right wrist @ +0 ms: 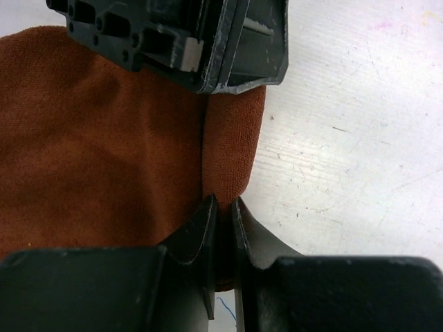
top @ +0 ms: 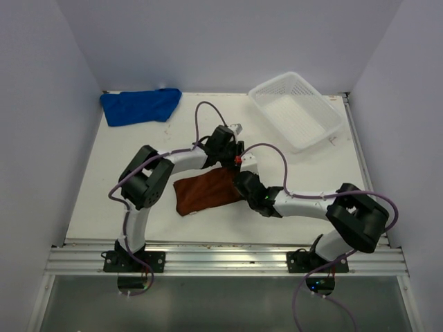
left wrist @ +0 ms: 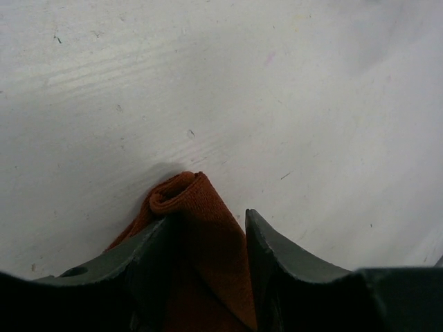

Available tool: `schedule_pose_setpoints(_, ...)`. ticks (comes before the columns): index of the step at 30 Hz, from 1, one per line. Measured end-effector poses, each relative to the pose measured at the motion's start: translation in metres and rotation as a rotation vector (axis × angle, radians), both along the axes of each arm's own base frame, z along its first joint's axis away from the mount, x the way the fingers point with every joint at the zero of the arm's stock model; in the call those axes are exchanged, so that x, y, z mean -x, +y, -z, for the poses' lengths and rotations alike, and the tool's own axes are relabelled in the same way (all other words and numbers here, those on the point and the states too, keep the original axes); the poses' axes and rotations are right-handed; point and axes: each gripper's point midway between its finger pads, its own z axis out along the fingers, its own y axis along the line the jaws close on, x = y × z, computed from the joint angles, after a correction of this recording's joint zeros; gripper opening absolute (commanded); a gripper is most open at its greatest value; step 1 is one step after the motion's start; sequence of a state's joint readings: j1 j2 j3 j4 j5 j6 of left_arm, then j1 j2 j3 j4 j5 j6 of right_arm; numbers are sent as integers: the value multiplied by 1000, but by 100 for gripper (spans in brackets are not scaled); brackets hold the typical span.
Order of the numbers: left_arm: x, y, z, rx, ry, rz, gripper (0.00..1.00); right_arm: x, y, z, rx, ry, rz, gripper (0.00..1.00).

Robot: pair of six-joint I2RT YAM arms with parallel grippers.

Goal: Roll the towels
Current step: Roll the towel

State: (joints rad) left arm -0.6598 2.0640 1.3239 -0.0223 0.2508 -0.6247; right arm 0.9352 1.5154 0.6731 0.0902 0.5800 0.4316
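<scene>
The rust-brown towel lies on the table between the two arms, and its right edge is folded over into a thick roll. My left gripper straddles the far end of that roll, its jaws still partly open with the cloth between them. My right gripper is shut on the near end of the same rolled edge, with cloth pinched between its narrow jaws. In the top view the left gripper and the right gripper meet at the towel's right edge. The blue towel lies flat at the back left.
A white mesh basket stands tilted at the back right. Walls close in the table on the left, back and right. An aluminium rail runs along the near edge by the arm bases.
</scene>
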Motion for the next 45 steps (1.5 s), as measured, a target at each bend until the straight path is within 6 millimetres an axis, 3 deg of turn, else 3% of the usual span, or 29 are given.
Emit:
schedule_pose_setpoints(8, 0, 4, 6, -105, -39, -7, 38, 1, -3, 0, 66, -20, 7, 0)
schedule_pose_setpoints(14, -3, 7, 11, -143, -40, -11, 17, 1, -2, 3, 101, -25, 6, 0)
schedule_pose_setpoints(15, -3, 7, 12, -146, -41, -13, 8, 1, -1, 2, 102, -28, 7, 0)
schedule_pose_setpoints(18, -3, 7, 11, -148, -44, -19, 0, 0, -2, 0, 111, -37, 10, 0)
schedule_pose_setpoints(30, 11, 25, 8, 6, -66, -104, 0, 9, 3, -7, 241, -67, -45, 0)
schedule_pose_setpoints(45, 13, 34, -2, 183, -61, -75, 0, 26, 33, 7, 653, -168, -198, 0)
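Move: The left hand's half-open fingers already straddle the far end of the towel's rolled edge, its middle about 1 cm below them. From this hand the flat part of the brown towel is centred roughly 11 cm back and 12 cm left, and the white basket some 21 cm ahead and 22 cm right. The right hand still pinches the roll's near end; from it the flat part's middle lies about 12 cm left, 3 cm back and 2 cm down. The left fingers shut on the far end of the rolled edge while sinking about 1 cm, and only then draw it some 3 cm left and slightly back, the wrist rolling its left side down. The right hand keeps its pinch, nearly still at first, then carries the near end left and back about 4 cm, dipping a little and rolling left side down nearly 40 degrees. ##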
